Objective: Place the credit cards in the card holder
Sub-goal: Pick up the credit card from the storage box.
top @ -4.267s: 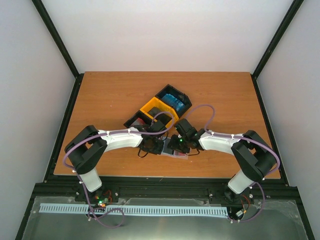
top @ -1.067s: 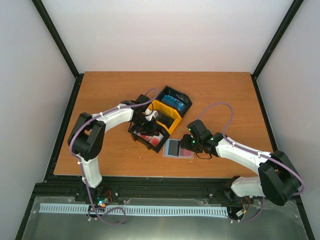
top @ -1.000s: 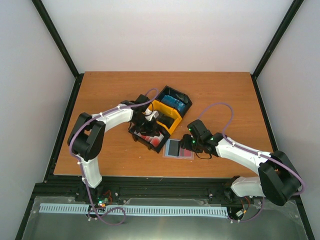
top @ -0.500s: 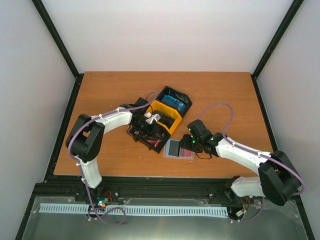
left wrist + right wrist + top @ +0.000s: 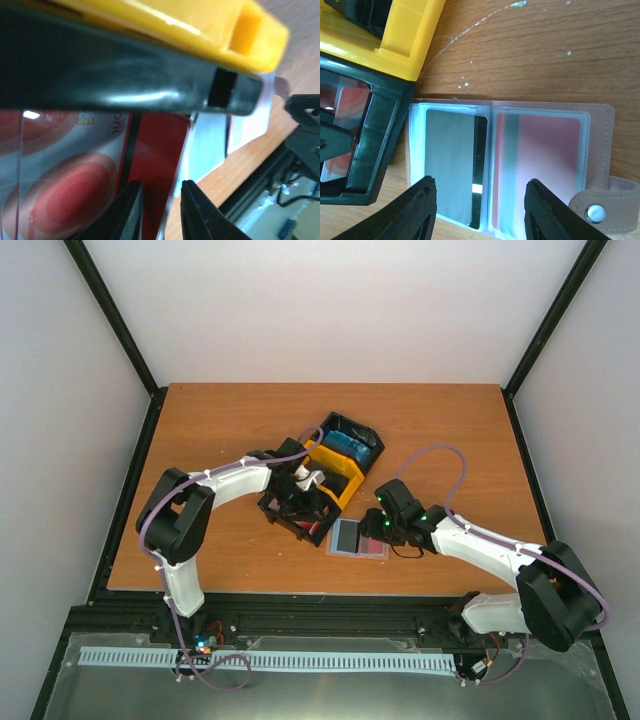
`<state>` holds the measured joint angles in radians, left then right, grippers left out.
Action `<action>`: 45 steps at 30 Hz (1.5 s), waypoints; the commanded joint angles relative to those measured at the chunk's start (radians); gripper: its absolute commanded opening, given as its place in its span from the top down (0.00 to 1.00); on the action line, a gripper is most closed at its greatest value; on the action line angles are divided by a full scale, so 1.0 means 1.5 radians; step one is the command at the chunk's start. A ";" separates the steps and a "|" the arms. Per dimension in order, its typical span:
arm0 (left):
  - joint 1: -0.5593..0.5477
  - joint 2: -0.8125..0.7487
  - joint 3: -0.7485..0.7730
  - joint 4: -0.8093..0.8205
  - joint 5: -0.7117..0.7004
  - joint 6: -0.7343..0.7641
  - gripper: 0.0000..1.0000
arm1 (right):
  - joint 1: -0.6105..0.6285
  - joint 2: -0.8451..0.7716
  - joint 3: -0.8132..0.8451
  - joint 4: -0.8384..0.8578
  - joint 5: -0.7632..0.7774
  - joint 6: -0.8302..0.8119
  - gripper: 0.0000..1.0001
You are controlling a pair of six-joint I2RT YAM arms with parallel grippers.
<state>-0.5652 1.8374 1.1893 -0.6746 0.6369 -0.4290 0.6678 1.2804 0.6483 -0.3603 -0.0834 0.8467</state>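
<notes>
The card holder lies open and flat on the table near the front edge, snap stud at its right. Its left pocket holds a grey-and-black card, its right pocket a red one. My right gripper hovers open just above it, one finger over each pocket. My left gripper reaches into the near black bin. In the left wrist view its fingers stand narrowly apart astride the edge of a red card, beside a red-and-white card.
A yellow bin and a second black bin with blue cards adjoin the near black bin in a diagonal row. The near bin's corner sits right beside the card holder's left edge.
The left gripper has risen a little at the near black bin and its jaws have narrowed around the red card. The right arm has moved up and to the right; the card holder has not moved.
</notes>
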 commanded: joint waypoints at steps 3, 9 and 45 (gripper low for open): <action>-0.035 0.026 0.044 -0.025 -0.113 0.034 0.86 | -0.003 0.005 0.008 0.010 0.012 0.006 0.52; -0.037 -0.013 0.056 -0.031 -0.158 0.070 0.99 | -0.003 0.003 0.012 0.005 0.017 0.007 0.52; 0.058 -0.254 0.060 0.032 0.066 -0.003 0.99 | -0.044 0.014 0.047 0.406 -0.324 0.011 0.26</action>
<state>-0.5068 1.5070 1.2388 -0.6888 0.5659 -0.3607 0.6106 1.2911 0.6716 0.1516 -0.4870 0.8391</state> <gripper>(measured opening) 0.019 0.733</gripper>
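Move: The credit card I go for stands tilted in the red-card end of the storage box, right at my left fingertips: about 1 cm ahead of my left hand, no distance sideways, and its middle some 3 cm below. The yellow compartment lies roughly 8 cm ahead and 4 cm right of my left hand, the card holder 9 cm right and 6 cm back, both lower. From my right hand that card is about 11 cm left, 3 cm ahead and slightly below. My left hand sinks about 1 cm and shuts its fingers on the card's edge, then draws it up out of the box some 13 cm, wrist turning so the fingertips swing forward. Meanwhile my right hand lifts off its place over the holder, up and left towards the card, opening wider and swinging its fingers some 35 degrees round to the left. ##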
